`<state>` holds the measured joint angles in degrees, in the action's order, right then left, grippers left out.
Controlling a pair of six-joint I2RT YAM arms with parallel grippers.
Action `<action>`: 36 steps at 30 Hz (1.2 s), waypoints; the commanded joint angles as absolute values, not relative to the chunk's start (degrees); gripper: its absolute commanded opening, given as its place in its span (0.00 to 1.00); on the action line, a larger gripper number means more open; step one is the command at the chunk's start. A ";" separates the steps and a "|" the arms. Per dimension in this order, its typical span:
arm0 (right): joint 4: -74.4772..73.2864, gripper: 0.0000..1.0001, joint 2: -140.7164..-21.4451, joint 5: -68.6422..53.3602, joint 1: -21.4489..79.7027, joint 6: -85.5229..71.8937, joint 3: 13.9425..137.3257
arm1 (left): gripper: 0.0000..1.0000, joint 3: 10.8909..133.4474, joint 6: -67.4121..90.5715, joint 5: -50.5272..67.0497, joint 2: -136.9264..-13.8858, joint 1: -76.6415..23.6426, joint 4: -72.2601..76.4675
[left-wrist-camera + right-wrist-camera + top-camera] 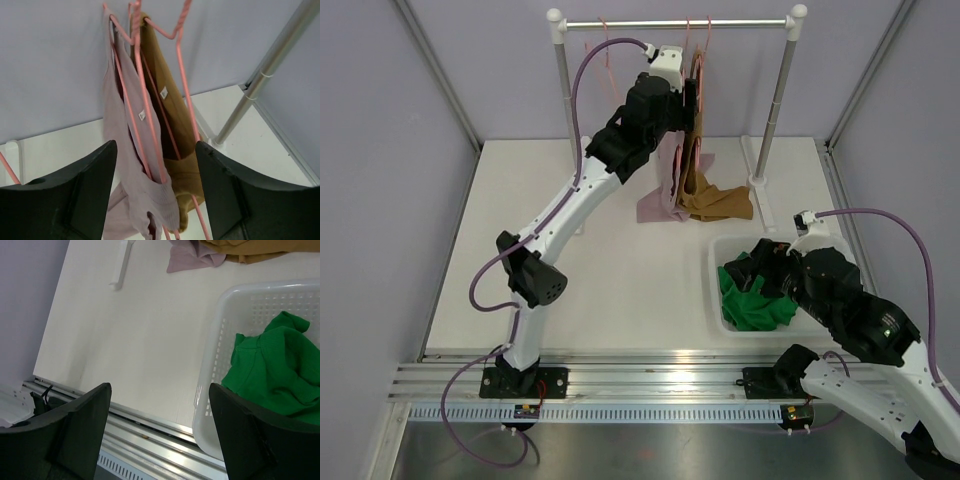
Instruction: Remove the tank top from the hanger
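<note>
A pale pink tank top (660, 195) and a mustard-brown tank top (720, 203) hang from pink wire hangers (698, 60) on the rack's rod, their hems trailing on the table. My left gripper (693, 95) is raised at the hangers, open. In the left wrist view the pink top (125, 165) and its hanger wire (142, 100) hang between my open fingers (156, 150), untouched, with the brown top (172, 115) just behind. My right gripper (760, 270) is open and empty over the basket's left edge (159, 390).
A white basket (720, 245) at the right holds a green garment (755, 305), also in the right wrist view (275, 370). The rack's posts (775, 110) stand on the table at the back. An empty pink hanger (605, 50) hangs at the rod's left.
</note>
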<state>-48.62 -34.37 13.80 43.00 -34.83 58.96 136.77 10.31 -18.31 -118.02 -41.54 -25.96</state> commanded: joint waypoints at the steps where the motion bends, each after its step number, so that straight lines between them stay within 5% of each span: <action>1: -45.62 0.86 -34.10 8.79 42.89 -35.16 57.57 | 0.65 140.62 9.23 -19.34 -119.87 -39.46 -19.16; 6: -45.44 0.85 -34.19 8.17 42.89 -34.72 57.30 | 0.54 143.70 8.00 -18.02 -123.31 -38.85 -18.89; 8: -45.44 0.85 -34.36 8.35 42.89 -34.28 57.57 | 0.42 144.23 8.00 -18.37 -124.01 -38.58 -18.81; 22: -45.00 0.84 -34.89 8.08 42.89 -33.31 57.66 | 0.41 144.75 9.93 -13.36 -126.39 -35.95 -18.11; 31: -46.41 0.84 -34.28 9.58 42.89 -32.43 58.62 | 0.00 144.67 10.28 -13.97 -125.51 -35.95 -17.23; 36: -46.06 0.84 -34.80 9.58 42.80 -31.91 58.89 | 0.00 143.00 11.34 -16.70 -120.87 -36.21 -15.65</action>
<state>-47.68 -34.52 9.34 43.00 -33.26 56.97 141.64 10.55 -14.70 -126.39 -36.07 -21.06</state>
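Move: Ahead of the left hand by some 6 cm, about 1 cm to its left and 3 cm lower, is the near wire of the mauve tank top's hanger. The brown tank top hangs close by on the right, its middle roughly 9 cm ahead of the hand, 4 cm right and 12 cm down; the emptied hanger is about 8 cm ahead and 13 cm left, near hand height. From the right hand, the mauve top's hanger is about 35 cm ahead, 11 cm left and 10 cm higher. Reaching forward about 6 cm and sinking some 3 cm, quickly at first and then creeping, the left hand brings its half-open fingers around the near wire of the mauve top's hanger, just below the twisted neck. Its wrist holds nearly the same attitude; once there, the fingers shut completely, pinching the wire between their tips. ##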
